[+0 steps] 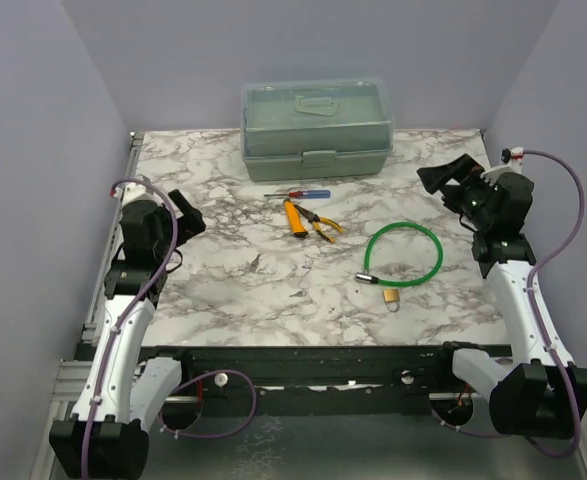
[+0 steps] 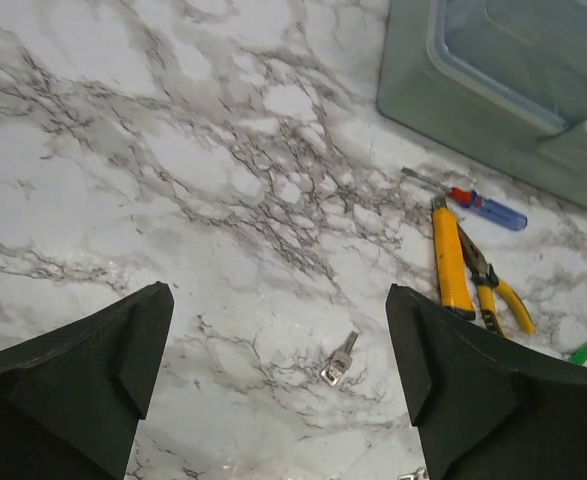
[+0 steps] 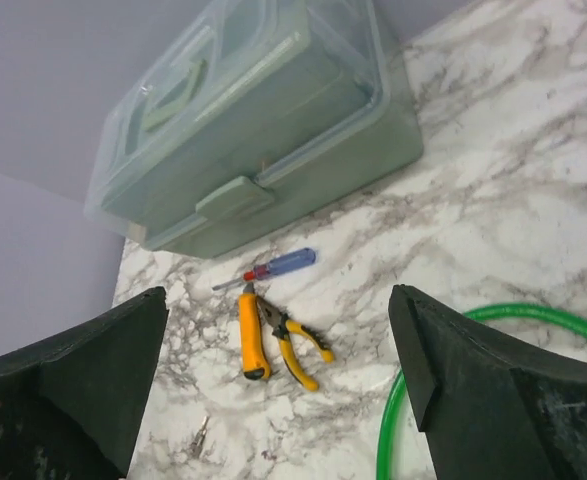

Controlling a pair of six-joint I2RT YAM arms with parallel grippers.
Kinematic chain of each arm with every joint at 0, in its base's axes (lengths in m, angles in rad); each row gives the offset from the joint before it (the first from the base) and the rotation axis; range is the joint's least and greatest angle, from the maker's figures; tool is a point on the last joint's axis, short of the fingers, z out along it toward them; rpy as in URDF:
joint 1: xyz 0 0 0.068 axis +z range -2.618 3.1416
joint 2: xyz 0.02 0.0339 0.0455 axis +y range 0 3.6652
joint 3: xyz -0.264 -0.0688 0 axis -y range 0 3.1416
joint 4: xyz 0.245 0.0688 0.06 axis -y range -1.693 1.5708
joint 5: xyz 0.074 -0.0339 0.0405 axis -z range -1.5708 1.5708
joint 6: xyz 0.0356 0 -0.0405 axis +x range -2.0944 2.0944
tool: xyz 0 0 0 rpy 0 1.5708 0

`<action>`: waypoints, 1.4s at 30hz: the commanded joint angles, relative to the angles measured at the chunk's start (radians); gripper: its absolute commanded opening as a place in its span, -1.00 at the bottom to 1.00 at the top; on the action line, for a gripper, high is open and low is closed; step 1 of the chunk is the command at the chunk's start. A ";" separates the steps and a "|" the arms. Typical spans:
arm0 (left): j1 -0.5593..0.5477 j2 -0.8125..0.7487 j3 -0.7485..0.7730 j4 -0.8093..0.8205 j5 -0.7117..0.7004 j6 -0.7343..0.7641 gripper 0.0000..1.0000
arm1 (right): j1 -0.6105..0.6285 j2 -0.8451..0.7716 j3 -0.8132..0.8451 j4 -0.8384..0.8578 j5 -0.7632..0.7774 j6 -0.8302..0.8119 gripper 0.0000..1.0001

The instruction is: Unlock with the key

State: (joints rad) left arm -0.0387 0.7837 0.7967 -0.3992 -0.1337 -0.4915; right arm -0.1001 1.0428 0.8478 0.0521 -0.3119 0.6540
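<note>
The key (image 2: 339, 359) is a tiny silver piece lying flat on the marble table, between and a little beyond my left gripper's (image 2: 276, 340) open, empty fingers. It shows as a speck in the top view (image 1: 295, 294) and in the right wrist view (image 3: 200, 437). The brass padlock (image 1: 391, 296) lies right of the key, at the end of a green cable loop (image 1: 405, 252). My left gripper (image 1: 188, 215) hovers at the table's left side. My right gripper (image 1: 443, 178) is open and empty, raised at the right, far from the key.
A closed green-grey toolbox (image 1: 316, 128) stands at the back centre. A red-and-blue screwdriver (image 1: 298, 194) and yellow-handled pliers with a yellow knife (image 1: 308, 220) lie in front of it. Walls close in the left, right and back sides.
</note>
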 commanded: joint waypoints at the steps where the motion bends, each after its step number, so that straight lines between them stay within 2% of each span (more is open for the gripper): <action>1: 0.000 0.088 0.027 -0.020 0.210 0.035 0.85 | -0.005 -0.005 0.046 -0.273 0.047 0.046 1.00; 4: -0.001 0.124 0.030 -0.011 0.285 0.043 0.78 | -0.006 0.020 0.083 -0.459 0.103 0.059 0.99; 7: -0.009 0.142 0.025 -0.006 0.327 0.049 0.75 | -0.004 0.039 0.095 -0.656 0.172 0.169 0.99; 9: -0.019 0.160 0.028 -0.003 0.371 0.059 0.65 | -0.001 0.025 0.069 -0.709 0.174 0.222 0.99; 15: -0.098 0.232 0.036 -0.001 0.494 0.088 0.55 | 0.096 -0.026 -0.011 -0.713 0.251 0.263 0.99; 23: -0.241 0.253 0.033 -0.009 0.488 0.110 0.46 | 0.478 0.229 0.090 -0.740 0.367 0.212 0.99; 27: -0.282 0.261 0.032 -0.009 0.487 0.114 0.41 | 0.586 0.322 0.109 -0.656 0.329 0.132 1.00; 31: -0.290 0.280 0.034 -0.008 0.470 0.108 0.37 | 0.703 0.433 0.196 -0.680 0.400 0.094 0.99; 38: -0.290 0.323 0.040 -0.009 0.387 0.097 0.28 | 0.779 0.549 0.273 -0.677 0.449 0.023 0.99; 42: -0.290 0.335 0.038 -0.008 0.371 0.095 0.26 | 0.785 0.584 0.310 -0.732 0.539 0.038 0.97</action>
State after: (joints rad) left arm -0.3248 1.1103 0.8093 -0.4023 0.2844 -0.3962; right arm 0.6781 1.5932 1.1095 -0.6285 0.1059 0.7097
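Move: The key lies on the table roughly 14 cm to the left hand's right, about level with it in reach and some 22 cm below. A smaller key is about 11 cm farther right and 8 cm nearer the base; the orange knife is about 12 cm ahead and 24 cm right of the left hand. From the right hand, the lock cylinder is about 12 cm back, 12 cm left and 27 cm down, with the padlock about 17 cm back and 7 cm left. Down and inward go both hands, touching nothing. The left swings about 15 cm right and sinks 8 cm to hover over the key, wrist turning some 40 degrees clockwise and tipping down, fingers narrowing to about two-thirds open. The right draws back while dropping, then sweeps left, tipping steeply down, fingers wide, to end low just left of the lock cylinder. ##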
